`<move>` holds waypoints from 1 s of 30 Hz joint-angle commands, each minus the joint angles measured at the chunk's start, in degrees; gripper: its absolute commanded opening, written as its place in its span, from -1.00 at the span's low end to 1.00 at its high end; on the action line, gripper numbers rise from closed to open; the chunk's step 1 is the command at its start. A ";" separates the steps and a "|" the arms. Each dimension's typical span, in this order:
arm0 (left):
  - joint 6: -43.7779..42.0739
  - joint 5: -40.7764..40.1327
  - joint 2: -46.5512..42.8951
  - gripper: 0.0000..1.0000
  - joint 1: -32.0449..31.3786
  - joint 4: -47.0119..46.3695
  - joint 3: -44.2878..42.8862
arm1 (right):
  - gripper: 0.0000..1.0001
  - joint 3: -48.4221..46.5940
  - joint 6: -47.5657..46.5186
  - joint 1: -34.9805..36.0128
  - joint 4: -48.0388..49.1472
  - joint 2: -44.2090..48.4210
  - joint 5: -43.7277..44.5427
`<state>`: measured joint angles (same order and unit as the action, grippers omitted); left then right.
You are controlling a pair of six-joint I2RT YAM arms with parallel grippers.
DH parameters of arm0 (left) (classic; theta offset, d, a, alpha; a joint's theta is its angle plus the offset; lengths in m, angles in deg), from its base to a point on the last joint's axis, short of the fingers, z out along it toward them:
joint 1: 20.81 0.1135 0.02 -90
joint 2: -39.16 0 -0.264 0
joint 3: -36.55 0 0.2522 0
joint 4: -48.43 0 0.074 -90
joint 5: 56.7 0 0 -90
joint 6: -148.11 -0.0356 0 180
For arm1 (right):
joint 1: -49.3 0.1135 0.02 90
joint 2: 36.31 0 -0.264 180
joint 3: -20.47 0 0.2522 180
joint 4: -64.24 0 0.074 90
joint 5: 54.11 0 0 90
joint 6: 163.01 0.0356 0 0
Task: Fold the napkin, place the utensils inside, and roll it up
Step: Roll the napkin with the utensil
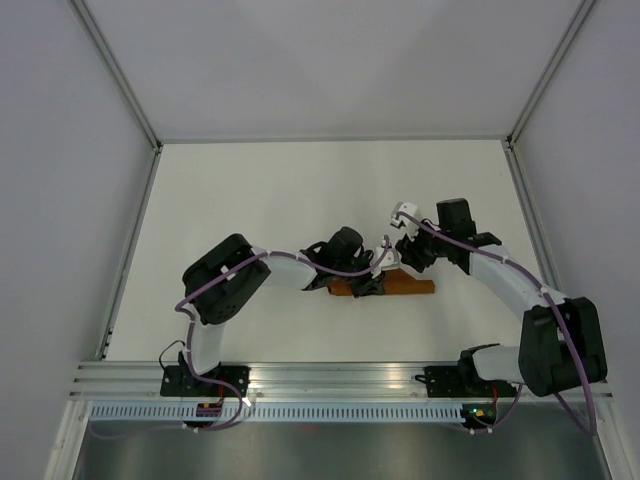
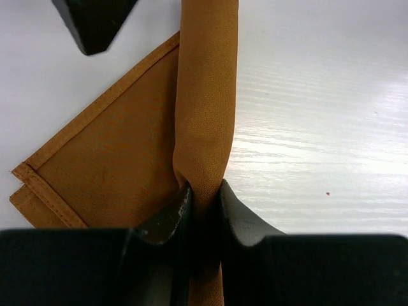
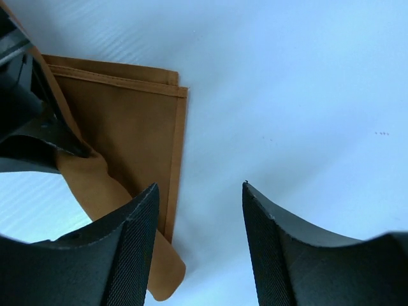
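The rust-orange napkin [image 1: 410,287] lies as a narrow strip at the table's middle. In the left wrist view a rolled tube of it [image 2: 205,95] runs away from me, with a flat folded corner [image 2: 102,159] spread to its left. My left gripper [image 2: 203,199] is shut on the middle of that roll. My right gripper [image 3: 201,188] hovers open just above the napkin's far end [image 3: 127,121], nothing between its fingers. One of its fingertips [image 2: 95,22] shows in the left wrist view. The utensils are hidden.
The white table [image 1: 250,200] is bounded by grey walls at the back and both sides. An aluminium rail [image 1: 330,380] carrying both arm bases runs along the near edge. Purple cables trail along both arms.
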<state>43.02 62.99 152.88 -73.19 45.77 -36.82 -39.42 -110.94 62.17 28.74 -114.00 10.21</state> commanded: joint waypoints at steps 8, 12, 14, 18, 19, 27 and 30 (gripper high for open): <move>6.12 8.80 8.19 -0.95 3.95 19.84 -1.90 | 0.23 14.22 -4.25 0.32 7.76 18.71 -1.48; 6.83 9.42 9.77 -0.95 4.57 22.39 -4.28 | 0.25 17.12 -7.15 0.67 5.31 22.14 -4.47; 7.35 10.03 10.47 -0.95 4.92 23.19 -5.24 | 0.25 17.47 -9.43 1.63 3.55 22.41 -5.09; 8.32 10.56 11.27 -0.95 5.53 24.68 -6.47 | 0.25 19.66 -10.40 5.58 4.94 22.32 -1.59; 8.50 10.74 11.36 -0.95 5.80 25.30 -6.74 | 0.25 20.20 -10.76 6.64 5.30 22.49 -0.71; 10.17 12.93 13.99 -0.95 7.03 28.11 -9.73 | 0.24 26.44 -12.95 15.96 14.43 21.36 8.35; 10.43 13.55 14.78 -0.95 7.20 28.99 -10.43 | 0.21 27.06 -13.57 16.75 16.20 19.77 9.32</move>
<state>52.52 82.58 161.66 -66.39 61.02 -49.94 -12.82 -122.68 78.21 39.80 -93.28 16.47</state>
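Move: Some 7 cm back, 4 cm to the left and 6 cm below the open right hand lies the napkin roll's stretch next to the left grip; it is about 7 cm to the right of the left hand, level with it. From the right hand, the left grip on the roll is roughly 7 cm back, 11 cm left and 6 cm down, and the roll's right end about 6 cm back and 4 cm right. The loose flap's corner lies about 9 cm ahead of the left hand. Swinging back over the roll to its near side, the open right hand travels about 9 cm, first rising slightly, then sinking some 6 cm and edging left towards the stretch beside the left grip, turning counter-clockwise about 20 degrees. The left fingers keep their pinch almost in place and twist the roll forward about 25 degrees. ##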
